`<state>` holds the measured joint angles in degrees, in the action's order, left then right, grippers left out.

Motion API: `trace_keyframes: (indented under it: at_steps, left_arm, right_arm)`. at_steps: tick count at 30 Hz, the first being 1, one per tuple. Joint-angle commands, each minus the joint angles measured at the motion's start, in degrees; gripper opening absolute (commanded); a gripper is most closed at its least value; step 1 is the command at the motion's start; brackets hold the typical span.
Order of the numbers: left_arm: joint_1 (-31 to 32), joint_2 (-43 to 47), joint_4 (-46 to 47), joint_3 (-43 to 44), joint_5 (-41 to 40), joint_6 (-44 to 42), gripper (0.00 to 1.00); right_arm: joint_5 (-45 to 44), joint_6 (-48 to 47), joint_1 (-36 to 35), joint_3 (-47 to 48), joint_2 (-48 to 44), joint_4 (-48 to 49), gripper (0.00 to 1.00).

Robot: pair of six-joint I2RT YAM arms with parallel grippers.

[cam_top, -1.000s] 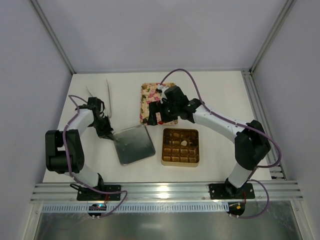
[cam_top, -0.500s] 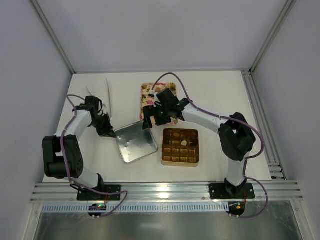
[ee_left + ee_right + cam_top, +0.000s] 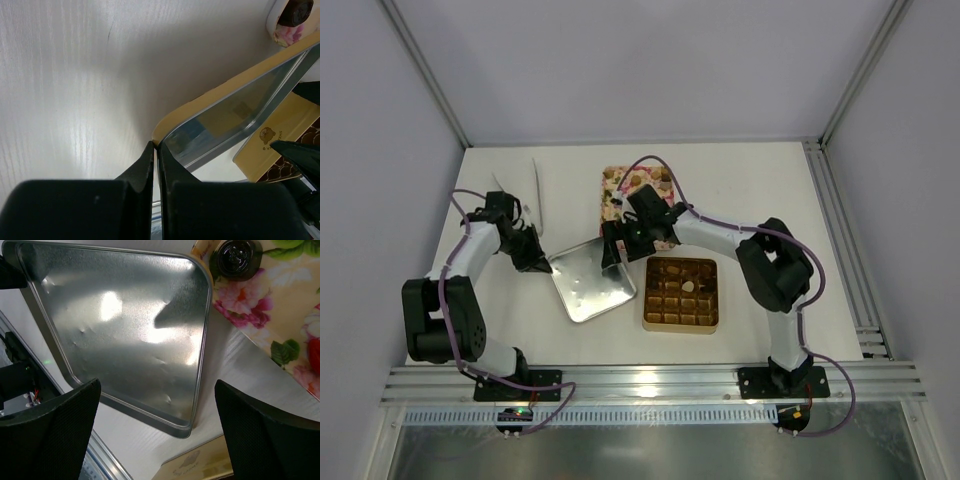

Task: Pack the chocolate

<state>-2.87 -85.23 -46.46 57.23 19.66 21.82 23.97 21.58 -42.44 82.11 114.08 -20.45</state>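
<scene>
Several dark and tan chocolate pieces (image 3: 645,180) lie on the pink floral tray (image 3: 620,200); one dark piece (image 3: 235,255) shows in the right wrist view. A pale piece (image 3: 688,285) sits in the gold gridded box (image 3: 681,326). My left gripper (image 3: 538,264) is shut on the left corner of a silver tin lid (image 3: 592,285), its jaws pinching the rim (image 3: 157,145). My right gripper (image 3: 611,247) hangs open over the lid's right edge (image 3: 200,340), holding nothing, its fingers (image 3: 55,425) spread wide on either side.
Two thin white strips (image 3: 535,190) lie at the back left. The gold box corner (image 3: 200,462) sits close beside the lid. The floral tray (image 3: 280,315) touches the lid's far corner. Metal rails run along the near table edge (image 3: 650,380).
My right gripper has swung left from over the floral tray to above the lid's right edge. The left gripper shifted slightly, turning the lid with it.
</scene>
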Motion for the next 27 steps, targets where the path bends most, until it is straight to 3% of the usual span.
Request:
trace_keyframes:
  at_steps: [1,16,27]
  left_arm:
    - [-0.6,2.2,1.1,1.0,3.0,-0.2,0.00]
    - [-0.9,2.3,1.8,1.1,4.2,0.1,0.00]
    - [-1.1,1.8,2.1,2.1,4.6,0.9,0.00]
  right_arm:
    - [2.1,0.2,-0.4,2.5,1.3,3.7,0.95]
    - [6.8,3.3,-0.3,1.3,1.8,10.3,0.91]
    - [12.0,8.1,0.2,-3.4,-3.2,16.0,0.54]
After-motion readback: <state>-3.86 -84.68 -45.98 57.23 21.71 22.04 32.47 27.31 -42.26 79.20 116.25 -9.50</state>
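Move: The lid, its far left corner already pinched by the left hand, has its middle about 5 cm left of and 6 cm back from the right hand, roughly 2 cm lower. From that hand the chocolate tray is some 10 cm ahead and 6 cm right, the box 8 cm back and 16 cm right, both about 5 cm lower. From the left hand the lid's middle lies around 10 cm right, 3 cm back and 2 cm down. The right hand slips about 2.5 cm left, half-closing its fingers around the lid's far right rim. ##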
